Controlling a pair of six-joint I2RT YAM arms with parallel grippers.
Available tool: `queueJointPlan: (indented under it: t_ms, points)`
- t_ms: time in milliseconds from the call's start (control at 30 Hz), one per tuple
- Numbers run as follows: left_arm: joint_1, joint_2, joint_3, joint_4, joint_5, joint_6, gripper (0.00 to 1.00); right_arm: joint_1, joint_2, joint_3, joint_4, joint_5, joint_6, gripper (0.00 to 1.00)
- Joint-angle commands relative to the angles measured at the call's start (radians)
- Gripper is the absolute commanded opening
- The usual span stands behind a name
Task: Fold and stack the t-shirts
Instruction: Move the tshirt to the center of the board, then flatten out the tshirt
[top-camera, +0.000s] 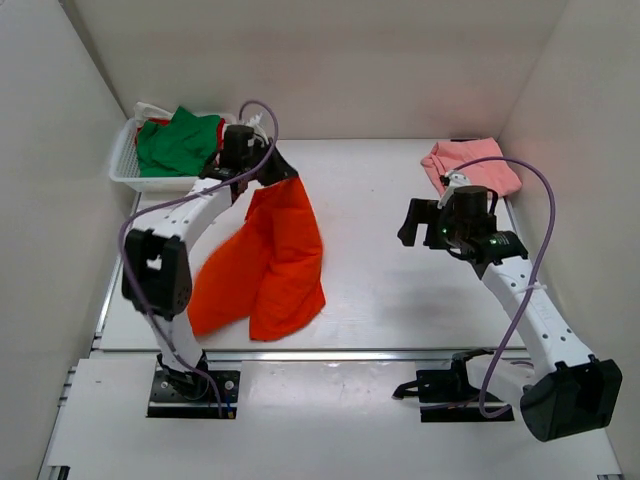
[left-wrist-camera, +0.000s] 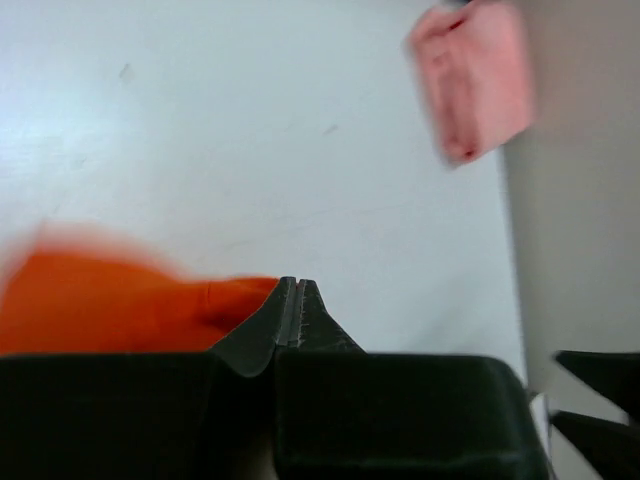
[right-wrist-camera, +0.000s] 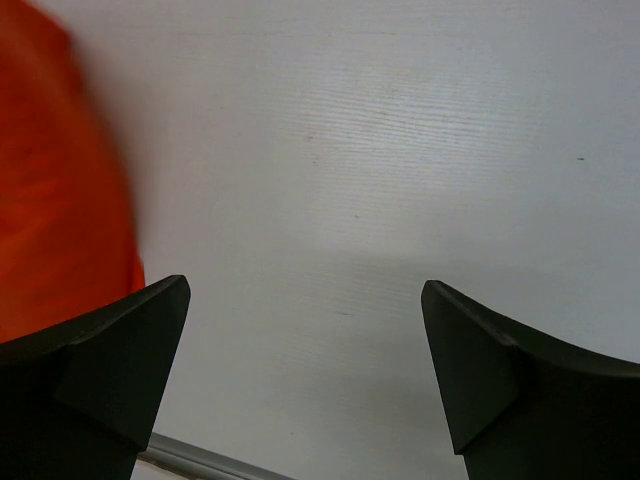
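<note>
My left gripper (top-camera: 272, 166) is shut on a corner of the bright orange-red t-shirt (top-camera: 265, 260), holding it up so the cloth hangs and trails onto the table toward the near left. In the left wrist view the jaws of this gripper (left-wrist-camera: 297, 286) are pressed together, with orange cloth (left-wrist-camera: 120, 305) bunched at their left. A pale pink t-shirt (top-camera: 470, 165) lies folded at the back right, also visible as a pink t-shirt (left-wrist-camera: 472, 80). The green t-shirt (top-camera: 178, 140) fills the basket over a sliver of red t-shirt (top-camera: 151, 123). My right gripper (top-camera: 415, 222) hovers wide open and empty over bare table (right-wrist-camera: 305, 300), with the orange shirt (right-wrist-camera: 60, 180) to its left.
The white mesh basket (top-camera: 125, 165) stands at the back left corner. White walls close in the table on the left, back and right. A metal rail (top-camera: 350, 352) runs along the table's near edge.
</note>
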Motion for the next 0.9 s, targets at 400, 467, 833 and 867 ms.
queueJointPlan:
  t_ms: [400, 467, 833, 867]
  points:
    - [0.147, -0.098, -0.173, 0.098, 0.081, 0.007, 0.86, 0.475, 0.234, 0.005, 0.213, 0.053, 0.081, 0.99]
    - [0.182, -0.161, -0.187, 0.007, 0.058, 0.058, 0.84, 0.539, 0.310, 0.010, 0.249, 0.036, 0.084, 0.99]
    - [0.265, -0.558, -0.811, -0.117, -0.107, 0.135, 0.83, 0.784, 0.524, 0.062, 0.355, 0.105, 0.047, 0.47]
    - [0.255, -0.565, -0.826, -0.123, -0.126, 0.129, 0.84, 0.813, 0.533, 0.060, 0.365, 0.122, 0.035, 0.46]
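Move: The red t-shirt's far end is already pinched in the left hand, over open board about 22 cm straight below; its middle hangs some 19 cm back, 6 cm left and 16 cm lower. The basket with the green t-shirt stands about 12 cm ahead and 31 cm left, some 14 cm down. From the open right hand, the red shirt's middle lies roughly 35 cm left, 3 cm back and 13 cm down; the pink t-shirt is 22 cm ahead, 20 cm right, 18 cm down. The red t-shirt's held end is lowered about 11 cm towards the board, and the left fingers open to let go; the empty hand then rises, sweeps left and back over the cloth, and sinks again, staying open. Meanwhile the right hand sweeps some 23 cm left, also down and back, to the shirt's near right edge, turning about 35 degrees counter-clockwise with fingers closing halfway. ##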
